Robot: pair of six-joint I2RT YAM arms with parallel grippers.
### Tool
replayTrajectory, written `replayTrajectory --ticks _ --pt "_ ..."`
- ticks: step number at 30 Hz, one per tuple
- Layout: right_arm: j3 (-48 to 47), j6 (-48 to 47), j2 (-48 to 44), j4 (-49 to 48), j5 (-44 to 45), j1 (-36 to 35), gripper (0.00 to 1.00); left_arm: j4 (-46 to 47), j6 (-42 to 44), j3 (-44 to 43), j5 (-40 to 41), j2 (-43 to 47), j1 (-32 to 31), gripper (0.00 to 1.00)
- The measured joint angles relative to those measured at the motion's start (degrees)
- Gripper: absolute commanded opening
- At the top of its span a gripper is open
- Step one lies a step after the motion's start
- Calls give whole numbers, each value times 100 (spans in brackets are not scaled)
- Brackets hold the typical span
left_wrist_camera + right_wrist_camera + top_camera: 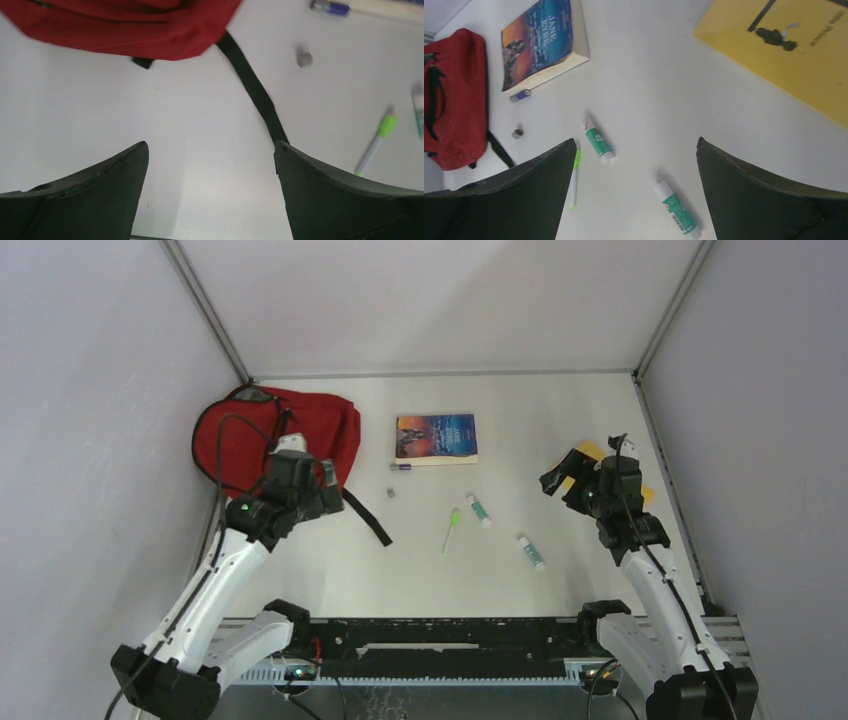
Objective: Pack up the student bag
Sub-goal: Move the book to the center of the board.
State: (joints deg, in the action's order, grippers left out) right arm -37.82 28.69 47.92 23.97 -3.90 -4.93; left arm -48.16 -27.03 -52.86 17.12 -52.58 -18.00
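Observation:
The student bag point(262, 435), a soft red backpack with black straps, lies flat at the back left of the table. One black strap point(368, 519) trails out toward the middle. My left gripper point(325, 483) hovers over the bag's near right corner, open and empty. In the left wrist view the bag's edge point(125, 27) and the strap point(255, 97) lie ahead of my open left gripper point(211, 150). My right gripper point(558, 478) hangs open and empty at the right. In its wrist view the right gripper point(636, 145) is above bare table, with the bag point(454, 95) far left.
A Jane Eyre book point(436, 437) lies at the back centre, with a purple USB stick point(402, 467) and a small grey cap point(392, 493) in front of it. A green pen point(451, 530) and two glue sticks point(479, 509) point(531, 551) lie mid-table. A yellow book point(789, 55) lies under the right arm.

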Motion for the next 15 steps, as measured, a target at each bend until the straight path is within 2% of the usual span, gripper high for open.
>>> replayTrajectory --ticks 3,6,10,15 --pt "39 188 66 -140 -118 -129 100 33 24 -72 131 -317 -717 100" --pt "39 345 227 -330 -57 -634 100 210 35 -116 31 -748 -1161 100" --pt "39 540 640 -564 66 -1539 100 638 33 -116 -350 -1056 -1215 100" --pt "39 780 1174 -590 365 -2284 100 1432 35 -140 -566 -1073 -1167 100"
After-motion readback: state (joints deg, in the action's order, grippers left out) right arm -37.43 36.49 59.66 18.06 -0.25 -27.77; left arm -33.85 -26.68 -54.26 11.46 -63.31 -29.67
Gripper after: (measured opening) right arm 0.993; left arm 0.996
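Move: The book lies some 27 cm ahead of my left hand, 24 cm to its right and 16 cm below. The grey cap is about 13 cm ahead and 13 cm right, and the purple marker about 20 cm ahead and 15 cm right. From my right hand the book is about 24 cm ahead, 26 cm left and 14 cm down; the upper glue stick is 6 cm ahead and 16 cm left, the lower one 4 cm back and 5 cm left. I bring both open hands in from the sides towards the book, well above the table and touching nothing. My left hand swings about 10 cm right, dipping and coming back up, then adds some 4 cm forward, turning about 15 degrees clockwise. My right hand sweeps about 11 cm left, sinking some 4 cm late on and turning about 15 degrees counter-clockwise. ##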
